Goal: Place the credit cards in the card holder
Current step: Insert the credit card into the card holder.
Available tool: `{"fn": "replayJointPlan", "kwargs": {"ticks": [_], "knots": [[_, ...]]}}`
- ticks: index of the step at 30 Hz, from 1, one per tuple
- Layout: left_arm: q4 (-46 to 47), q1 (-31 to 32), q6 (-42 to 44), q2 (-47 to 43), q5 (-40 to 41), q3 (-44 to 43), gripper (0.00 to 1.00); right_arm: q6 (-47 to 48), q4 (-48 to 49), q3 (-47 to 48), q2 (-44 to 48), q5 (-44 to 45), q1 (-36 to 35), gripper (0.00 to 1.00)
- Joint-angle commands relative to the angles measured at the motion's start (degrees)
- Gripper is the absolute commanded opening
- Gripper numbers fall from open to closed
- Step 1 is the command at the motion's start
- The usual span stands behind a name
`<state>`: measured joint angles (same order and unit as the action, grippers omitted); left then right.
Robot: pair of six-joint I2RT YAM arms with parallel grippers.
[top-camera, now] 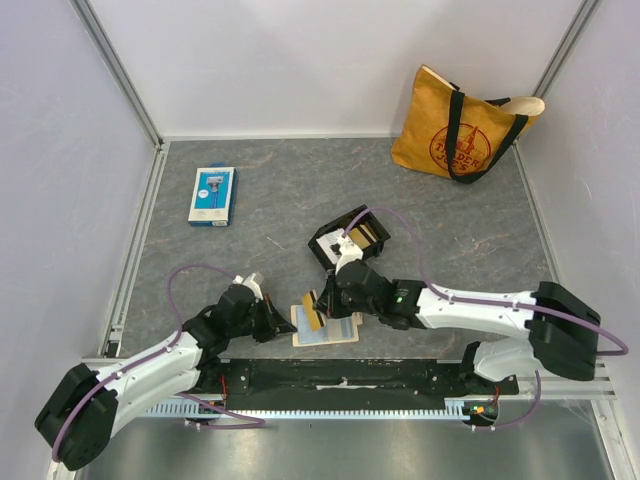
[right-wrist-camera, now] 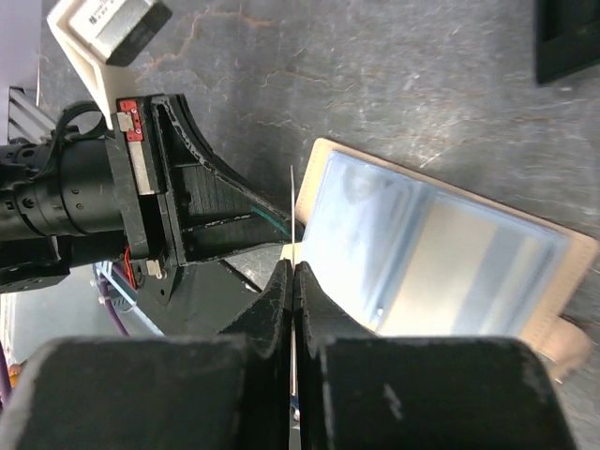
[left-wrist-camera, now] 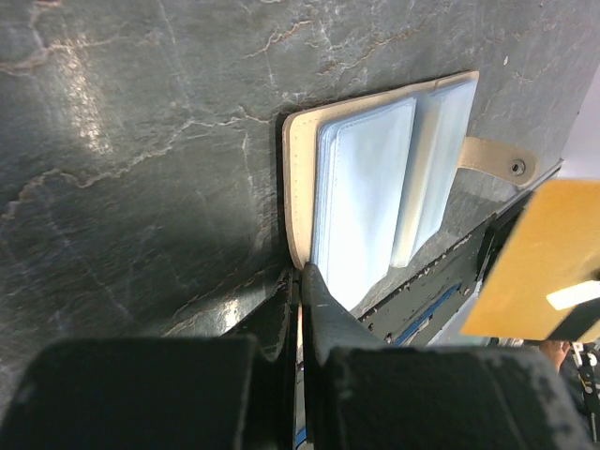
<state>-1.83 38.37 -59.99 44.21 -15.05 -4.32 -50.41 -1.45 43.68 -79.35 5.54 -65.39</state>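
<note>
The tan card holder [top-camera: 335,330] lies open near the table's front edge, its pale blue plastic sleeves [left-wrist-camera: 361,197] facing up. My left gripper [top-camera: 283,325] is shut on the holder's left cover edge [left-wrist-camera: 298,187]. My right gripper [top-camera: 320,303] is shut on a gold credit card [top-camera: 313,318], held on edge just above the holder's left side. That card shows as a gold slab [left-wrist-camera: 539,262] in the left wrist view and as a thin line [right-wrist-camera: 292,211] in the right wrist view. More credit cards [top-camera: 362,236] stand in a small black tray [top-camera: 328,250] behind.
A blue-and-white retail package [top-camera: 211,195] lies at the back left. An orange tote bag [top-camera: 465,125] leans in the back right corner. The metal rail [top-camera: 330,380] with the arm bases runs just in front of the holder.
</note>
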Motion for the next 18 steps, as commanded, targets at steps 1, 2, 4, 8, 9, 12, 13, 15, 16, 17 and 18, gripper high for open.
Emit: {"fn": "replayJointPlan", "kwargs": {"ticks": [1, 2, 4, 8, 9, 12, 13, 15, 16, 17, 18], "knots": [[0.51, 0.13, 1.54, -0.44, 1.42, 0.71, 0.02, 1.46, -4.70, -1.40, 7.79, 6.58, 1.22, 0.00], [0.51, 0.04, 1.63, -0.61, 1.43, 0.63, 0.02, 1.37, -5.05, -2.01, 8.85, 6.59, 1.75, 0.00], [0.42, 0.04, 1.63, -0.79, 1.42, 0.63, 0.02, 0.67, -5.58, -3.25, 9.22, 5.54, 2.63, 0.00], [0.68, 0.04, 1.63, -0.96, 1.34, 0.54, 0.02, -1.87, -1.46, -6.93, 7.11, 1.94, 2.98, 0.00], [0.60, 0.04, 1.63, -0.96, 1.25, 0.54, 0.02, -2.84, 0.82, -7.81, 6.84, 1.32, 2.90, 0.00], [0.51, 0.04, 1.63, -0.88, 1.25, 0.71, 0.02, -4.95, 5.31, -9.84, 5.35, 0.96, 2.89, 0.00], [0.59, 0.04, 1.63, -0.88, 1.25, 0.80, 0.02, -5.39, 6.45, -10.28, 4.83, 1.22, 2.89, 0.00], [0.51, 0.04, 1.63, -0.96, 1.25, 0.80, 0.02, -6.45, 9.26, -11.33, 4.21, 1.31, 2.89, 0.00], [0.33, 0.04, 1.63, -0.88, 1.34, 0.89, 0.02, -7.06, 10.75, -12.29, 3.94, 1.40, 2.89, 0.00], [0.33, 0.04, 1.54, -0.88, 1.34, 0.98, 0.02, -7.68, 12.34, -13.09, 3.51, 1.49, 2.89, 0.00], [0.42, 0.04, 1.54, -0.79, 1.34, 0.98, 0.02, -8.12, 13.57, -13.62, 2.98, 1.32, 2.89, 0.00]]}}
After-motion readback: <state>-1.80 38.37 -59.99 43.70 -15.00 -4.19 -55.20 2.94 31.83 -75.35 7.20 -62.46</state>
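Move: The open card holder's middle, the fold, lies nearly straight beneath the right gripper and its gold card, about 9 cm down and 1 cm back. The left gripper's tips are some 6 cm to the left, 2 cm back and 9 cm lower, and the black box sits roughly 19 cm ahead, 6 cm to the right and 7 cm lower. From the left gripper, the card holder's middle is about 7 cm right and 1 cm ahead, nearly level. Keep the gold card pinched and carry the right gripper some 5 cm right, from over the holder's left half towards its right half, first lifting a couple of centimetres, then dropping about 7 cm from that height towards the fold. Turn the wrist slightly clockwise. Hold the shut left gripper still, its tips resting at the holder's left edge. ##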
